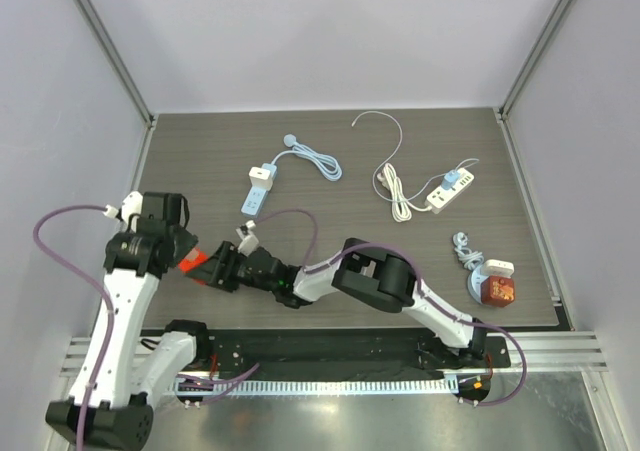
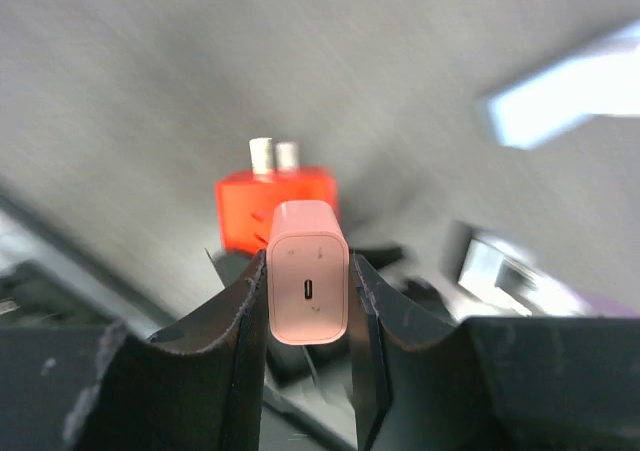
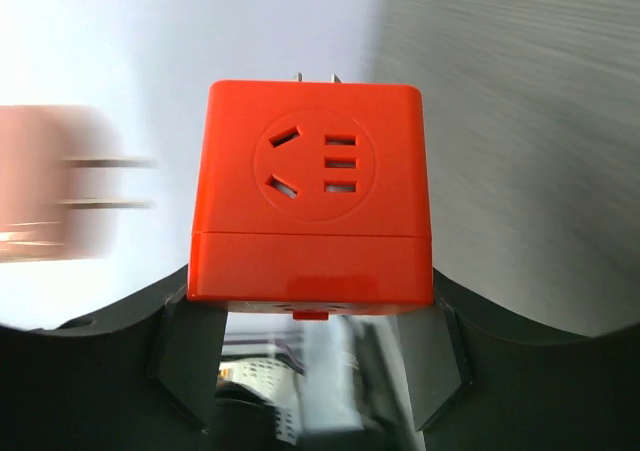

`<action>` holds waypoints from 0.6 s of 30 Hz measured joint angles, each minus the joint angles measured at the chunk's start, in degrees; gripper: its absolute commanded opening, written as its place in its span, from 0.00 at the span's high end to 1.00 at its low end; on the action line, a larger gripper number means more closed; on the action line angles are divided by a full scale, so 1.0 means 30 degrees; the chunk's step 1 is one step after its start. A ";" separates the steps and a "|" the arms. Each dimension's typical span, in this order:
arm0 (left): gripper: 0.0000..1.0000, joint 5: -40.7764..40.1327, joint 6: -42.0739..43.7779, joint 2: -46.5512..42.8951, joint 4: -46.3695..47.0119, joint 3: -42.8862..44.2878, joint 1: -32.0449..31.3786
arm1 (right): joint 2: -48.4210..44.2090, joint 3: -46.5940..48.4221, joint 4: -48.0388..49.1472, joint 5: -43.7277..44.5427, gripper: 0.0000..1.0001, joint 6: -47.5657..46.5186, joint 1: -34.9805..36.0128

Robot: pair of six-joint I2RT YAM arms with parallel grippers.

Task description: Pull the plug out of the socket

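My left gripper [image 2: 308, 263] is shut on the pale pink plug [image 2: 308, 286], whose rear port faces the left wrist camera. Just beyond it is the orange cube socket [image 2: 275, 211]. In the right wrist view, my right gripper [image 3: 312, 299] is shut on the socket [image 3: 312, 191], gripping its lower sides. The blurred plug [image 3: 45, 196] is to its left, its two bare prongs [image 3: 105, 181] pointing at the cube with a small gap. From above, the left gripper [image 1: 185, 243] and right gripper [image 1: 218, 268] meet at the socket [image 1: 196, 264] near the table's front left.
A blue-white power strip [image 1: 256, 193] with a white plug and a coiled cable [image 1: 318, 161] lies at mid-table. A white power strip [image 1: 452, 191] and cord [image 1: 395, 186] lie to the right. Another orange cube with a white plug [image 1: 494, 287] sits at the front right.
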 measured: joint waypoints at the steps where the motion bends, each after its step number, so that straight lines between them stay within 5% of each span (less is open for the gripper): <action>1: 1.00 0.0379 -0.0080 -0.0546 0.0546 -0.0197 -0.0029 | 0.0102 -0.0525 0.0036 -0.0182 0.99 0.0248 -0.0182; 5: 1.00 0.0714 -0.0073 -0.3512 0.1370 -0.0933 -0.0240 | 0.1377 -0.1851 0.2426 -0.1399 0.99 0.2616 -0.0933; 14: 1.00 0.0328 0.0255 -0.3395 0.1231 -0.1020 -0.0248 | 0.0656 -0.1137 -0.0554 -0.1042 0.98 0.0670 -0.0678; 16: 1.00 0.0131 0.0597 -0.3031 0.1239 -0.0517 -0.0248 | 0.0656 -0.0787 -0.1100 -0.1195 0.84 0.0233 -0.0627; 17: 1.00 -0.0022 0.0765 -0.2878 0.1319 -0.0189 -0.0248 | 0.0663 -0.0590 -0.1399 -0.1311 0.65 -0.0007 -0.0597; 18: 1.00 -0.0168 0.1027 -0.2776 0.1392 0.0095 -0.0248 | 0.0670 -0.0393 -0.1705 -0.1392 0.58 -0.0262 -0.0568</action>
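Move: The pink plug is already out of the red socket. The left fingers hold the plug, with the socket about 6 cm below that hand, 2 cm ahead and 1 cm left. The right fingers grip the socket, with the plug roughly 6 cm above them, level ahead and 1 cm left. The blue power strip lies some 15 cm ahead of the left hand, 13 cm to its right and 17 cm below. Right hand lowers the socket about 5 cm; left lifts the already freed plug some 4 cm, tipping up. ##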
